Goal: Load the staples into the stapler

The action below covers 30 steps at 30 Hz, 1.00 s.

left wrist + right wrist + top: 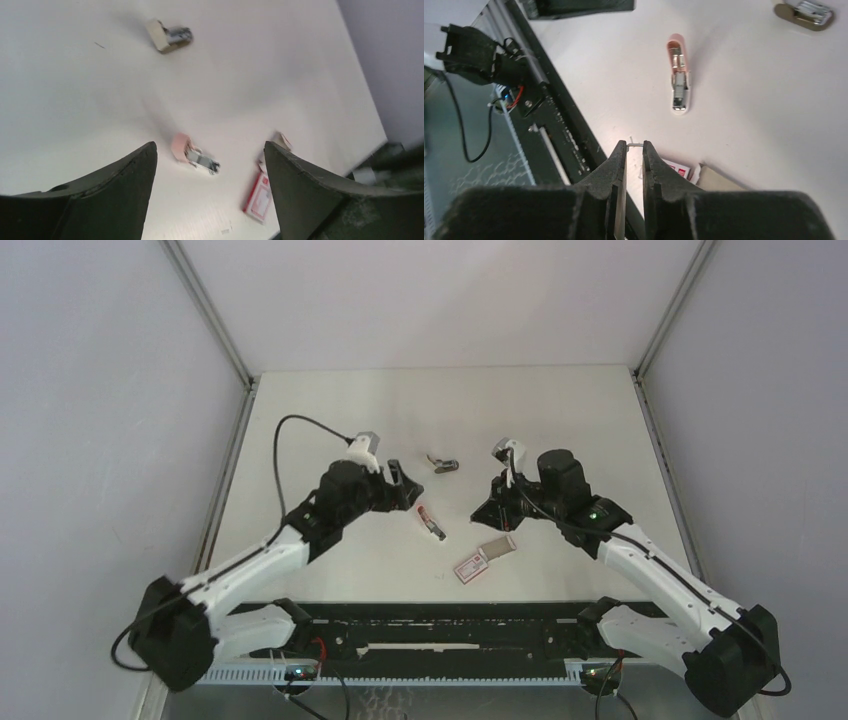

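Note:
The stapler [432,521] is slim, silver and dark with a pink end. It lies on the table between the arms and also shows in the left wrist view [197,159] and the right wrist view [679,75]. My right gripper [493,518] [635,145] is shut on a thin silvery strip of staples [635,145] at its fingertips, just above the pale tray [719,180]. The tray sticks out of a white sleeve with a red label [470,565]. My left gripper [405,483] [210,150] is open and empty, above and left of the stapler.
A second small tan and silver metal piece [443,463] [170,36] [806,12] lies farther back at the middle. The black base rail [549,125] runs along the near table edge. Grey walls enclose the table.

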Each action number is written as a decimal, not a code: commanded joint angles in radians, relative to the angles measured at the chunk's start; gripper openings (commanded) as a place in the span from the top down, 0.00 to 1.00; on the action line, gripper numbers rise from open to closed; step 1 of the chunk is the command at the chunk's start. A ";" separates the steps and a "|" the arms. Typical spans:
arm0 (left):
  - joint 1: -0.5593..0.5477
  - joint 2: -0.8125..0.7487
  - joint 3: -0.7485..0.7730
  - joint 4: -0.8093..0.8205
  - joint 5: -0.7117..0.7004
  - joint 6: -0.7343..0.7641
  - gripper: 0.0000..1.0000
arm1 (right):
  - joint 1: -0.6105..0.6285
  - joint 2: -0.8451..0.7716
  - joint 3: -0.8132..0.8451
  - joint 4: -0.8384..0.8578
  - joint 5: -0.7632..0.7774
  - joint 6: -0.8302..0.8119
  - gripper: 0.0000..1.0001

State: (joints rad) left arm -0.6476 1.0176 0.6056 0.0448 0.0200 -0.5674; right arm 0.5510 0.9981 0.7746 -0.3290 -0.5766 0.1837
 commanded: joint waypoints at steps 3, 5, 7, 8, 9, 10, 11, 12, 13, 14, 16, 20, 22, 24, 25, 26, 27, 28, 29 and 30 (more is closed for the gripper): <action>0.056 0.326 0.254 0.054 -0.072 -0.066 0.21 | -0.006 -0.027 -0.025 0.106 0.148 0.027 0.90; 0.063 0.418 0.320 0.059 -0.068 -0.059 0.22 | -0.007 -0.036 -0.039 0.123 0.155 0.034 0.90; 0.067 0.498 0.379 0.058 -0.073 -0.052 0.22 | -0.009 -0.046 -0.050 0.134 0.155 0.040 0.90; 0.068 0.538 0.407 0.056 -0.080 -0.048 0.22 | -0.009 -0.049 -0.056 0.136 0.155 0.042 0.90; 0.070 0.574 0.435 0.050 -0.087 -0.047 0.22 | -0.009 -0.051 -0.059 0.140 0.156 0.044 0.90; 0.073 0.616 0.468 0.043 -0.089 -0.048 0.22 | -0.010 -0.053 -0.064 0.143 0.156 0.046 0.90; 0.077 0.636 0.482 0.041 -0.091 -0.049 0.23 | -0.011 -0.054 -0.065 0.144 0.154 0.047 0.89; 0.079 0.663 0.500 0.041 -0.097 -0.049 0.26 | -0.011 -0.056 -0.068 0.145 0.152 0.048 0.89; 0.079 0.687 0.518 0.038 -0.109 -0.049 0.30 | -0.012 -0.058 -0.071 0.147 0.151 0.049 0.89; 0.080 0.706 0.535 0.028 -0.123 -0.047 0.33 | -0.013 -0.060 -0.074 0.149 0.151 0.049 0.89; 0.081 0.740 0.564 0.016 -0.146 -0.046 0.36 | -0.015 -0.060 -0.077 0.153 0.145 0.052 0.89; 0.084 0.806 0.615 0.012 -0.141 -0.058 0.38 | -0.021 -0.052 -0.082 0.161 0.127 0.054 0.89; 0.085 0.840 0.640 -0.007 -0.141 -0.066 0.40 | -0.024 -0.047 -0.084 0.166 0.121 0.056 0.89; 0.085 0.863 0.660 -0.021 -0.147 -0.086 0.42 | -0.026 -0.044 -0.087 0.169 0.116 0.057 0.89; 0.085 0.870 0.663 -0.017 -0.147 -0.094 0.43 | -0.028 -0.044 -0.088 0.171 0.114 0.058 0.89; 0.085 0.876 0.663 -0.013 -0.150 -0.099 0.44 | -0.030 -0.043 -0.090 0.171 0.112 0.059 0.89; 0.085 0.881 0.663 -0.009 -0.154 -0.100 0.45 | -0.032 -0.041 -0.090 0.171 0.110 0.059 0.89; 0.085 0.887 0.664 -0.006 -0.157 -0.099 0.46 | -0.034 -0.041 -0.090 0.171 0.108 0.058 0.89; 0.085 0.892 0.668 -0.003 -0.157 -0.100 0.47 | -0.037 -0.039 -0.091 0.171 0.105 0.059 0.89; 0.085 0.898 0.672 -0.002 -0.154 -0.099 0.49 | -0.037 -0.040 -0.093 0.172 0.101 0.059 0.89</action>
State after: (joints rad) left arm -0.5686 1.9011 1.2129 0.0269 -0.1116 -0.6464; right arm 0.5247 0.9592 0.6811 -0.2111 -0.4541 0.2276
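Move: Ahead of the left hand by about 20 cm, 5 cm to its right and some 16 cm below, lies the open gray stapler. The pink stapler is nearer, about 8 cm ahead of that hand and 3 cm right; the red-and-white staples box is level with it and 11 cm right, the gray box 4 cm ahead and 17 cm right, all on the table. From the right hand the gray stapler lies roughly 27 cm ahead, 8 cm left, 18 cm below. Reaching out past the pink stapler, the left hand travels about 16 cm forward and 10 cm down, drifting slightly right, towards the gray stapler and slowing at the end; its wrist tips down and turns counter-clockwise some 15 degrees while the open fingers narrow partway, still short of touching. The right hand eases 2 to 3 cm forward, turning slightly clockwise, still pinching a thin staple strip. ##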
